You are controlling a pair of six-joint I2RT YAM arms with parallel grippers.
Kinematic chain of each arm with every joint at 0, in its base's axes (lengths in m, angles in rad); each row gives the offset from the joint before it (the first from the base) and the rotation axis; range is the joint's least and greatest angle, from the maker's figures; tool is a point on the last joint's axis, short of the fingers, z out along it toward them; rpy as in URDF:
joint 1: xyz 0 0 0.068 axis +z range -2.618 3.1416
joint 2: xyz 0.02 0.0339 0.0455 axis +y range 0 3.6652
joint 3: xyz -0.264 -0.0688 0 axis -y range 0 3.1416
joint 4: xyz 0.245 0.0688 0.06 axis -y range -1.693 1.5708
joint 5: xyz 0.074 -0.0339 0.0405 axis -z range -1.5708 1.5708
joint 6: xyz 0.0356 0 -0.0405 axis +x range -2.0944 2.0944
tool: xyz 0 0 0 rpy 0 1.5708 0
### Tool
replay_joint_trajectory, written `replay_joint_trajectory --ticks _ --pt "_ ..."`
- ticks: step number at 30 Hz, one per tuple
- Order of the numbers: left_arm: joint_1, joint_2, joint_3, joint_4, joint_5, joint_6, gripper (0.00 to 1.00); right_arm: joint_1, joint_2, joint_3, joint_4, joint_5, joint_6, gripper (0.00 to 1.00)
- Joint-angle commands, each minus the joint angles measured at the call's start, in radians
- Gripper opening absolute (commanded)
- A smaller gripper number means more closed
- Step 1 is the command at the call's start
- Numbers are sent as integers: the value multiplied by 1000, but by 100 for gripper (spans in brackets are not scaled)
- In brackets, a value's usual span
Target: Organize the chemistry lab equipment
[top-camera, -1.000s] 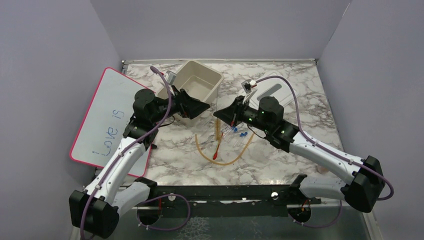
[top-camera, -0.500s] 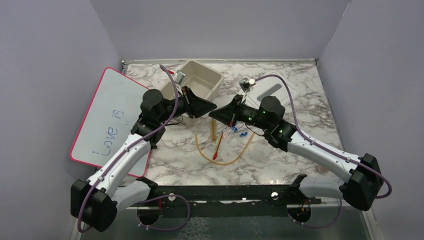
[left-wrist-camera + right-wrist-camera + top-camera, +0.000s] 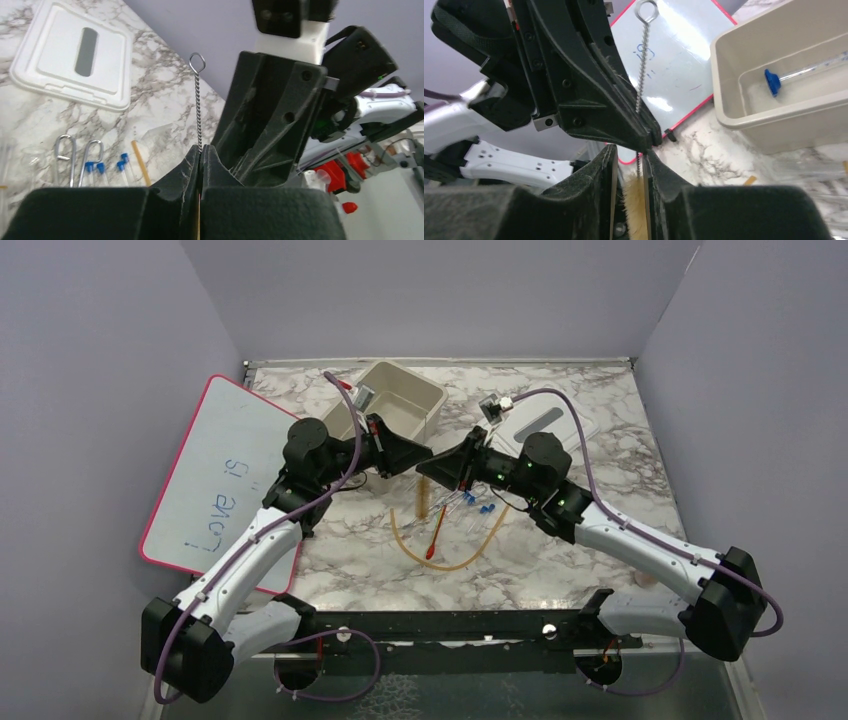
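A tan bristle brush hangs upright between the two grippers above the table's middle. My left gripper (image 3: 201, 150) is shut on its twisted wire stem (image 3: 198, 107), whose loop end (image 3: 197, 62) sticks up past the fingertips. My right gripper (image 3: 628, 152) faces it tip to tip, jaws slightly apart. The tan bristles (image 3: 634, 200) hang below its jaws. In the top view the grippers (image 3: 423, 464) meet above the curved amber tube (image 3: 450, 562), the red-tipped dropper (image 3: 437, 533) and the blue-capped tubes (image 3: 485, 508).
The beige tub (image 3: 398, 410) stands behind the left gripper, with a blue-capped tube (image 3: 772, 81) inside. Its white lid (image 3: 545, 425) lies back right. The pink-rimmed whiteboard (image 3: 220, 475) lies at the left. Metal tongs (image 3: 75, 155) and clear tubes (image 3: 95, 167) lie on the marble.
My left gripper moved a little closer to the right gripper's tip and shut on the brush's wire. The right gripper's jaws have parted a little around the wire.
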Motion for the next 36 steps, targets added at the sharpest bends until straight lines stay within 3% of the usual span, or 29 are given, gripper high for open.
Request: replay_joint_trajectory --ticks 1,5,9,21,36 --pt "-2 10 89 -198 -88 214 0 7 -36 -20 0 46 -49 37" --pt "-2 87 252 -505 -235 449 0 7 -133 -54 -86 171 -90 52" --pt "-1 203 418 -691 -333 605 0 7 -216 -85 -175 294 -104 55" --pt "20 597 792 -885 -797 905 0 6 -313 -156 -303 445 -105 55" --pt "107 1055 1062 -1000 -719 929 0 6 -279 -168 -332 481 -59 55"
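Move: My left hand already pinches the wire stem of the brush, which my right fingers are just parting from. The beige box it is bound for lies about 28 cm ahead of my left hand, 12 cm to its left and some 27 cm lower. From my right hand the box is about 30 cm ahead and 12 cm left. The tongs lie roughly 15 cm ahead of my right hand, 4 cm right and 31 cm below, with the blue-capped tubes about 8 cm to the right of them. Keeping its pinch on the brush's wire, my left hand swings forward about 25 cm and 10 cm left, then sinks steeply, some 19 cm in all, into the beige box, rolling about 70 degrees until the fingers point down and the bristles slant left and back. My right hand opens further, comes free, backs off 9 cm rightward and then sinks 5 cm, turning clockwise. ##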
